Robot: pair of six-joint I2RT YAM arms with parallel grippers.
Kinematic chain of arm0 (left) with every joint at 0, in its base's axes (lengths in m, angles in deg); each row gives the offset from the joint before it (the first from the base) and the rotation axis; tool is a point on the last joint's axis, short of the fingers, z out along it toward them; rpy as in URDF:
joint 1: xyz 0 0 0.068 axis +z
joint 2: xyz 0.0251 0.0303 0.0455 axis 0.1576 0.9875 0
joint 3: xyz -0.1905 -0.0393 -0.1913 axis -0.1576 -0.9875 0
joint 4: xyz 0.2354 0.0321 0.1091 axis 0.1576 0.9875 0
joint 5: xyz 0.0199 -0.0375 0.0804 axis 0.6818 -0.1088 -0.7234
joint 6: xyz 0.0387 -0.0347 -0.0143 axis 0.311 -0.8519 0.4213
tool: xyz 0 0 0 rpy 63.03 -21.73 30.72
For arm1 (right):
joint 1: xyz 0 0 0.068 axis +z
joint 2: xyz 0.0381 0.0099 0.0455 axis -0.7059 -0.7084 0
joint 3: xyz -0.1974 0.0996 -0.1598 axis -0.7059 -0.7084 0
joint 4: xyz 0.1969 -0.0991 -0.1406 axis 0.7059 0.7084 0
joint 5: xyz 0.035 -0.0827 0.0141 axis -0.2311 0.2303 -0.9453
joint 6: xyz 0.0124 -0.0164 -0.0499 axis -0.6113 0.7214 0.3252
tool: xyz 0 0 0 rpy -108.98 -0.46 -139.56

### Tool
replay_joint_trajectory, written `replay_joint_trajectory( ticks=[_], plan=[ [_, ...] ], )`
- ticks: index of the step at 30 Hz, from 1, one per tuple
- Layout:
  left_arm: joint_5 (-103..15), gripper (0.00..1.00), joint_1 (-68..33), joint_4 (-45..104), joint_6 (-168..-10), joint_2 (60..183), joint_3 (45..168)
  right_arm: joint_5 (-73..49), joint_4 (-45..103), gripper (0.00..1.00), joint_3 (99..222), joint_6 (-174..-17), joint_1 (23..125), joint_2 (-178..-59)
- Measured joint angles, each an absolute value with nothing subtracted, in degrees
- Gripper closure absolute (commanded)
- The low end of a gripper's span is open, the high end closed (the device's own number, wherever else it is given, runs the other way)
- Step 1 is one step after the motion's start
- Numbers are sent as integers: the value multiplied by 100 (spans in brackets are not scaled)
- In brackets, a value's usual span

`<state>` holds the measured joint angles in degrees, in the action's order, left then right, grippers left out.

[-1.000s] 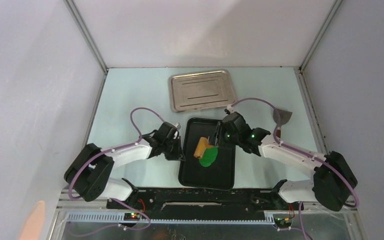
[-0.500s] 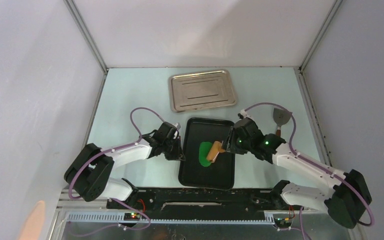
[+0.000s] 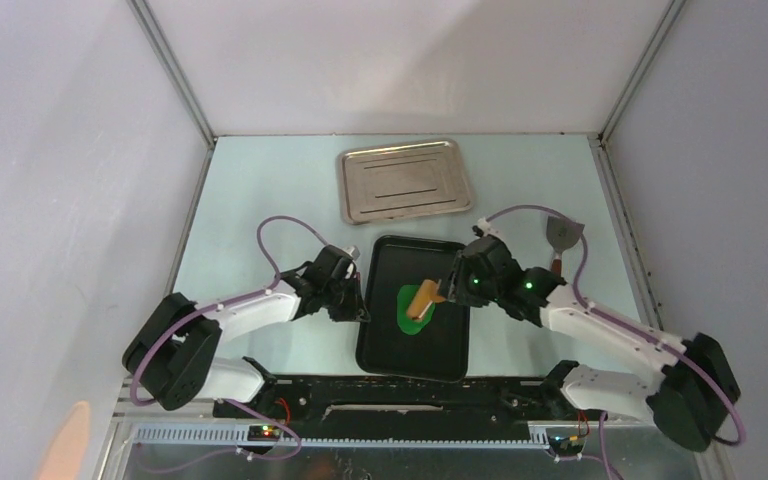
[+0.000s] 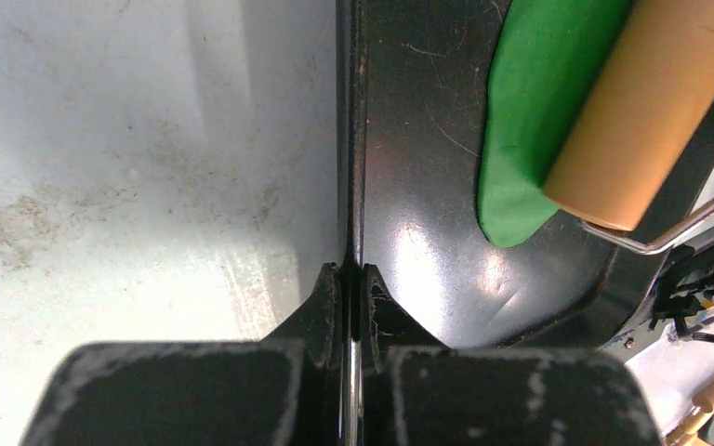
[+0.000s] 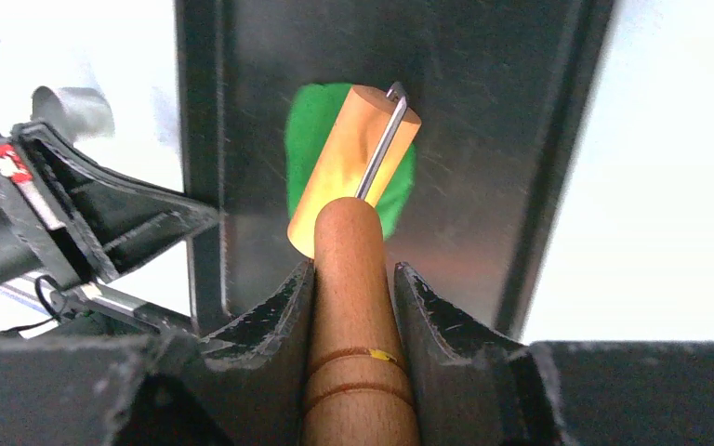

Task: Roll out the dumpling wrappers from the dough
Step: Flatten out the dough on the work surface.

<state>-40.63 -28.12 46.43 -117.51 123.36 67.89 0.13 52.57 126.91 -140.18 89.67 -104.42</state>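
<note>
The dough is a flattened bright green oval on the black tray. A tan wooden roller lies across the dough's right part. My right gripper is shut on the roller's wooden handle; the roller head sits on the dough. My left gripper is shut on the tray's left rim, with the dough and roller just beyond it. No dumpling wrappers are in view.
A silver metal tray lies at the back of the table. A scraper with a wooden handle rests to the right, near my right arm's cable. The enclosure's walls stand on both sides and at the back.
The roller travelled from the dough's left side rightwards across it, then came back slightly left. The dough now shows as a longer oval. My left gripper has stayed on the tray rim.
</note>
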Motion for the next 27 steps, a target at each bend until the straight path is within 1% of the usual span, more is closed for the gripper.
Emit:
replay_joint_trajectory(
  ticks=[3, 6, 9, 14, 15, 18, 20, 23, 26, 27],
  plan=[
    [-4072, 100, -2812, 4649, -11753, 12314, 6789, 28, 5876, 100, 12586, -14018, 8792, -10027],
    [-4080, 100, -2812, 4647, -11753, 12314, 6789, 17, 6040, 100, 12591, -14057, 8740, -9974],
    [-4168, 100, -2806, 4667, -11751, 12314, 6767, -27, 5907, 100, 12672, -14092, 8781, -10197],
    [-4273, 99, -2755, 4778, -11746, 12306, 6758, -62, 5483, 100, 13181, -14070, 8969, -10929],
    [-4294, 96, -2755, 4785, -11746, 12288, 6758, -86, 5459, 100, 13268, -14035, 8972, -11019],
    [-4371, 79, -2773, 4916, -11740, 12153, 6769, -191, 5771, 100, 13509, -13826, 8886, -11054],
    [-4441, 70, -2777, 5034, -11685, 12033, 6837, -263, 6210, 100, 13686, -13616, 8729, -10932],
    [-4583, 53, -2777, 5233, -11584, 11921, 7119, -328, 6755, 100, 13902, -13367, 8233, -10639],
    [-4651, 41, -2775, 5255, -11504, 11812, 7350, -234, 6947, 100, 14060, -13220, 7592, -10278],
    [-4677, 39, -2777, 5263, -11482, 11768, 7407, -188, 6973, 100, 14101, -13185, 7304, -10169]
  ],
)
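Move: The roller held by the right hand sits on the green dough, whose middle lies about 6 cm to that hand's left, barely 1 cm ahead and 9 cm below. The silver tray is about 29 cm farther out than the right hand and 7 cm left; the spatula is some 15 cm ahead and 25 cm right. From the left hand, closed on the black tray's left rim, the dough is about 9 cm right and 3 cm ahead. With the roller on the dough, the right hand makes one last short stroke, about 3 cm back to the right, then some 5 cm forward-left, before lifting away over the tray's right rim, about 8 cm right, 6 cm up and a little forward, still gripping the handle. The left hand draws the rim about 1 cm left, then opens halfway and comes free, rising some 5 cm and drifting forward. ##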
